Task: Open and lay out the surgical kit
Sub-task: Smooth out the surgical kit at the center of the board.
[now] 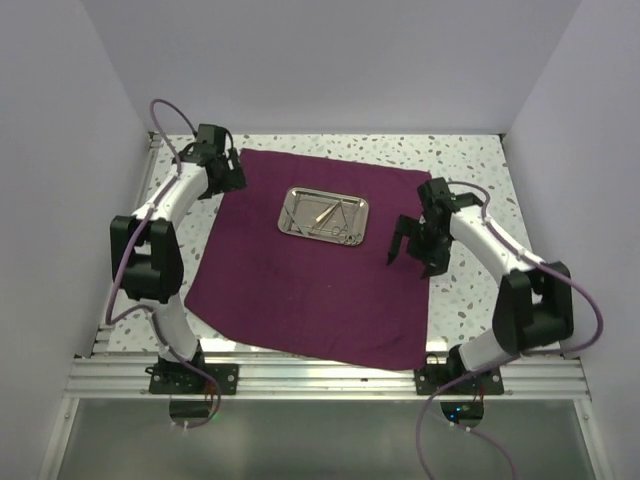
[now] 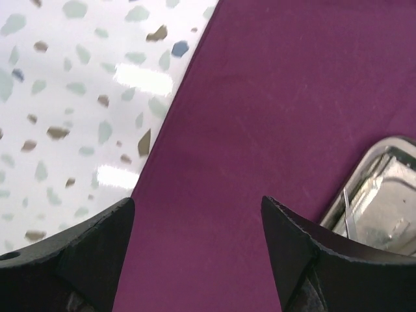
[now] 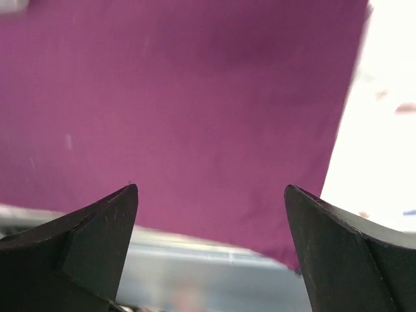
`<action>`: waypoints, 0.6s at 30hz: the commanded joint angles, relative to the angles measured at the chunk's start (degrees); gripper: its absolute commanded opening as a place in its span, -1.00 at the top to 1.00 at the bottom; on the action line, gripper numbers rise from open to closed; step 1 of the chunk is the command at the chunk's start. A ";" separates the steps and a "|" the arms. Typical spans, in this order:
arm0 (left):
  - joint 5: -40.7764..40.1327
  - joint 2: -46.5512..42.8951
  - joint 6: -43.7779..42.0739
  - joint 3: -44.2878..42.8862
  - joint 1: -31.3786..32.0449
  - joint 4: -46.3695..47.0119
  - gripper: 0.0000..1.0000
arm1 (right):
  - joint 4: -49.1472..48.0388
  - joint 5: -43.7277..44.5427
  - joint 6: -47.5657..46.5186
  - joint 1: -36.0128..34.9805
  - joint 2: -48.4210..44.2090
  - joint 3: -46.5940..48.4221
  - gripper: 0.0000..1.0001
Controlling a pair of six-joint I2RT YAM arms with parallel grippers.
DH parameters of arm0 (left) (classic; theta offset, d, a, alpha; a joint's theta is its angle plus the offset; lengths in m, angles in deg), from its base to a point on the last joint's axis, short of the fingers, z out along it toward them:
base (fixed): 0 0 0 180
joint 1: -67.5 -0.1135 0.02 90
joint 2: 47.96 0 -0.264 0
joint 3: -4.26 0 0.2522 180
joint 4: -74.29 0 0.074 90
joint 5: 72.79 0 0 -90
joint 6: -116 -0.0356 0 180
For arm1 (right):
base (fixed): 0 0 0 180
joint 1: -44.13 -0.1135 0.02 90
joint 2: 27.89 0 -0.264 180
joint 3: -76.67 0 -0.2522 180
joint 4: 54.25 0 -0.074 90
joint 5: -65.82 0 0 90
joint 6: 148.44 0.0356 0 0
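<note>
The surgical kit lies unfolded: a plum cloth is spread flat on the table, with a small steel tray of thin silver instruments on its far middle. My left gripper hovers open over the cloth's far-left corner. In the left wrist view its gripper has only cloth between the fingers, with the tray's rim to the right. My right gripper hangs open above the cloth's right edge. In the right wrist view that gripper is empty over the cloth.
White speckled tabletop borders the cloth on the left, back and right. An aluminium rail runs along the near edge, and the cloth's front hem reaches it. Plain walls enclose the table on three sides.
</note>
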 commanded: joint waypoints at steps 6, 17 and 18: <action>7.34 16.64 -4.51 -16.41 -5.27 1.71 -0.57 | -6.31 10.85 -0.89 8.17 16.75 18.70 -0.97; 15.79 29.39 -5.13 -25.48 -6.76 3.02 -0.11 | -7.81 20.88 4.29 8.79 39.15 36.18 -0.96; 17.10 29.48 -5.13 -25.48 -6.76 3.20 -0.10 | -7.37 21.75 4.64 8.79 40.57 37.60 -0.96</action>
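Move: The cloth's left edge, just short of its far corner, is about 12 cm ahead of the left hand, 1 cm right and 12 cm below; that far-left corner lies some 18 cm ahead and 3 cm right. Its right edge is about 21 cm ahead of the right hand, 10 cm right and 9 cm below, the far-right corner 33 cm ahead and 11 cm right. The tray is 17 cm ahead and 23 cm left of the right hand. The cloth's two side edges are approached together: the right hand, wide open, sweeps some 19 cm forward and 7 cm right, sinking mostly late, its left side dipping as the wrist turns clockwise about 15 degrees. The left hand goes about 10 cm forward and as far down over its edge, narrowing its fingers partway. Contact isn't clear at either. ##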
